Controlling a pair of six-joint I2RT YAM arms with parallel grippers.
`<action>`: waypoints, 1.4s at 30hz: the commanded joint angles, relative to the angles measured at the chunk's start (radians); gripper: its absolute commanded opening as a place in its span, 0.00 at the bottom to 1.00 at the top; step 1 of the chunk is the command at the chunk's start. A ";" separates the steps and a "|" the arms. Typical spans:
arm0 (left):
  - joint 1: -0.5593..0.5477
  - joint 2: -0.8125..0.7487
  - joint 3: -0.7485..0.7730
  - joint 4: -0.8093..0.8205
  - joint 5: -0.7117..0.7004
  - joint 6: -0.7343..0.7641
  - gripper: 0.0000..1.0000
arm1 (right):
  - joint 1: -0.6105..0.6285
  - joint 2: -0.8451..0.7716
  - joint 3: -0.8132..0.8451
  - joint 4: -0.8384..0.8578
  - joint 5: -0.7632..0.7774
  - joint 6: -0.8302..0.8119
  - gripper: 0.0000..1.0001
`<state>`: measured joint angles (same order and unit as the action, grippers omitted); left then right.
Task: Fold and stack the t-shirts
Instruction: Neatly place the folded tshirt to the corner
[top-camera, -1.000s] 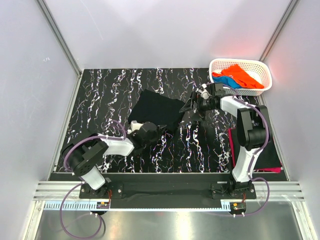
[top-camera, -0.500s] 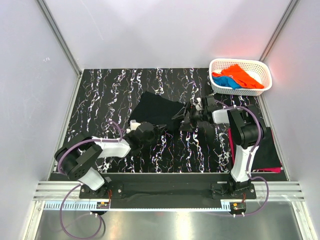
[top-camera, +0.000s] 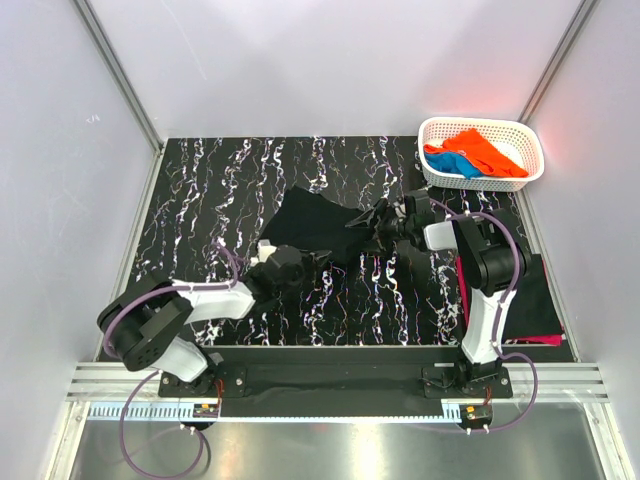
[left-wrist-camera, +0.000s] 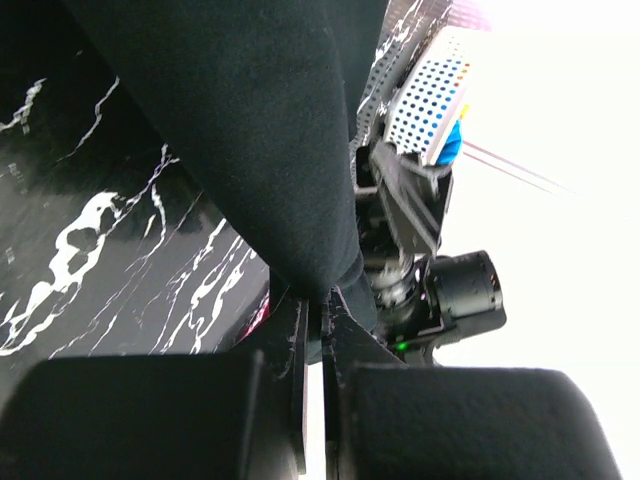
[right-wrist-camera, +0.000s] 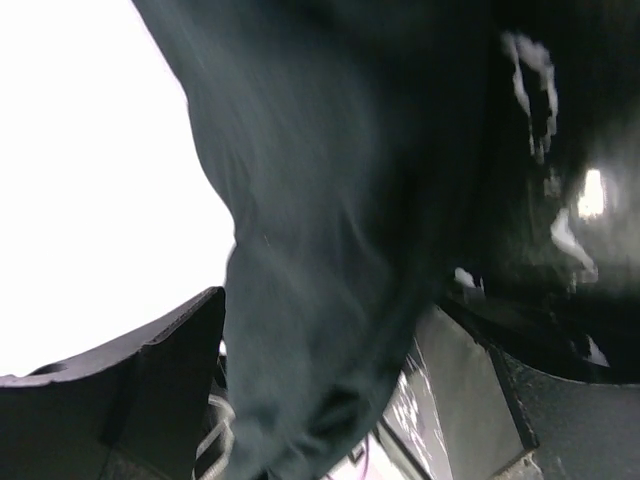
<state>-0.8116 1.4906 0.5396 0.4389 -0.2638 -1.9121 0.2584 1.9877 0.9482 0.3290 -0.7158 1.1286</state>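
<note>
A black t-shirt (top-camera: 312, 220) lies crumpled mid-table. My left gripper (top-camera: 308, 262) is shut on its near edge; in the left wrist view the cloth (left-wrist-camera: 260, 130) hangs pinched between the closed jaws of the left gripper (left-wrist-camera: 322, 305). My right gripper (top-camera: 375, 220) is at the shirt's right edge. In the right wrist view the black cloth (right-wrist-camera: 330, 250) drapes between the right gripper's (right-wrist-camera: 330, 345) wide-apart fingers (right-wrist-camera: 170, 370), not clamped. Orange (top-camera: 480, 148) and blue (top-camera: 450, 163) t-shirts lie in the basket. Folded black (top-camera: 535, 290) over magenta (top-camera: 545, 338) shirts lie at the right edge.
The white lattice basket (top-camera: 482, 125) stands at the back right corner, also seen from the left wrist as the basket (left-wrist-camera: 425, 100). The marbled black table (top-camera: 200, 200) is bounded by grey walls on three sides. The right arm (left-wrist-camera: 435, 290) shows close behind the shirt.
The right gripper moved left from near the basket onto the shirt's right edge, its jaws narrowing a little. The left arm shifted slightly, still gripping the near edge.
</note>
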 joint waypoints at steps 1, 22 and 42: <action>0.002 -0.064 -0.029 0.023 0.021 0.013 0.00 | 0.007 0.034 0.049 0.027 0.108 0.020 0.83; -0.047 -0.346 -0.142 -0.090 0.257 0.370 0.34 | 0.050 -0.241 0.129 -0.431 0.453 -0.394 0.00; 0.078 -0.828 0.178 -0.871 0.661 1.097 0.47 | -0.094 -0.650 0.191 -1.021 0.976 -0.412 0.00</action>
<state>-0.7467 0.6292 0.6468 -0.3664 0.2619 -0.9535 0.2115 1.3773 1.0492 -0.6067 0.1326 0.7177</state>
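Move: The folded tshirt's right corner is about 3 cm ahead of the open right hand, 1 cm to its right and 3 cm lower. The white basket stands some 17 cm ahead of that hand and 27 cm right, and the folded stack 17 cm back and 35 cm right. From the left hand, still gripping the tshirt's near edge, that corner lies about 10 cm ahead, 10 cm right and 8 cm lower. Right hand pinches the tshirt's right corner, lifts, carries it some 17 cm right; left releases, rising backwards. ##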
